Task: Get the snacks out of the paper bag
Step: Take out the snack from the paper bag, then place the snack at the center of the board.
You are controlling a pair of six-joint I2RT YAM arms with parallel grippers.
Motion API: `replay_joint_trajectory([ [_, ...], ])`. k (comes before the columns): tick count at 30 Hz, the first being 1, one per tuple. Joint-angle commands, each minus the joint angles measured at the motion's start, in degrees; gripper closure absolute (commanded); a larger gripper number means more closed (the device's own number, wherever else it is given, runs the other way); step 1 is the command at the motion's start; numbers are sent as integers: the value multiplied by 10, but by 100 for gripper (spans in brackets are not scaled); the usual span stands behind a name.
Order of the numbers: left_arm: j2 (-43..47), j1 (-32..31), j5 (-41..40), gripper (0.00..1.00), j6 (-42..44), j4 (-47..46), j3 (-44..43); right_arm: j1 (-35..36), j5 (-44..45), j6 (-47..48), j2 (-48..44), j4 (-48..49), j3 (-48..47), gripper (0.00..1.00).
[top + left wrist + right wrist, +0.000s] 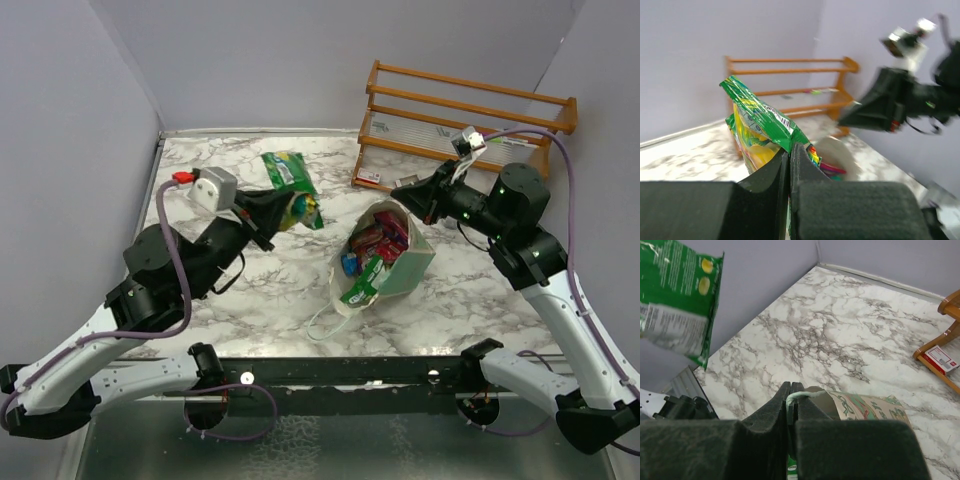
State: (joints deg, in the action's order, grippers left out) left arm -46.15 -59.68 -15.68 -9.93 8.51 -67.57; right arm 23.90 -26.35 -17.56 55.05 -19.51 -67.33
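Note:
The mint-green paper bag (412,268) lies tilted on the marble table, its mouth open toward the left arm. Several snacks (378,245) in red, pink, blue and green show inside it. My right gripper (400,190) is shut on the bag's cord handle (812,396) at the upper rim, with the printed side of the bag (870,407) just below. Left of the bag, my left gripper (275,215) is shut on a green and yellow packet (760,125) and holds it above the table.
A wooden slatted rack (460,120) stands at the back right, with small white-and-red cards (370,178) at its foot. Grey walls close in the table on the left, back and right. The bag's second white cord handle (322,325) trails toward the near edge.

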Motion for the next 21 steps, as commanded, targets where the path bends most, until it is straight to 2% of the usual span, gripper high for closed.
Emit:
replay_joint_trajectory([
  [1,-11,3,-266,100,40,68,-31,1,11,5,-16,35,1,98],
  [4,-43,4,-391,100,30,125,-31,1,14,7,-17,35,3,98],
  [7,-61,18,-400,100,20,147,-6,1,16,10,-18,32,3,99],
  [10,-69,79,-348,100,7,148,30,1,16,11,-18,32,6,98],
  [15,-131,251,-211,100,-16,149,70,1,17,10,-18,33,12,98],
  [19,-233,359,-85,100,-53,187,17,1,19,10,-15,35,11,99],
  [21,-283,382,-74,100,-58,195,-22,1,19,9,-12,30,3,98],
])
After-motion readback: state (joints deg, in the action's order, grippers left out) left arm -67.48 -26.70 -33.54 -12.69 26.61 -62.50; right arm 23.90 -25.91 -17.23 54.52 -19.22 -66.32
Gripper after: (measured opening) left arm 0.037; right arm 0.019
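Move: My left hand, with the green snack pouch in its fingers, is bound for the bare left part of the table, a spot about 20 cm ahead, 18 cm left and some 43 cm below. The bag's middle lies roughly 3 cm ahead, 21 cm right and 29 cm lower; the green pack in its mouth is level ahead, 18 cm right, 34 cm down. From my right hand the spot is about 13 cm ahead, 44 cm left and 35 cm below. Keeping the pouch pinched in shut fingers, I swing my left hand clear of the paper bag, first forward and left at about the same height, then steeply down over the bare marble: some 22 cm lower, 16 cm forward and 16 cm left in all. The wrist turns about 50 degrees counter-clockwise as the fingers tip downward. My right hand stays put, still pinching the bag's rim. ##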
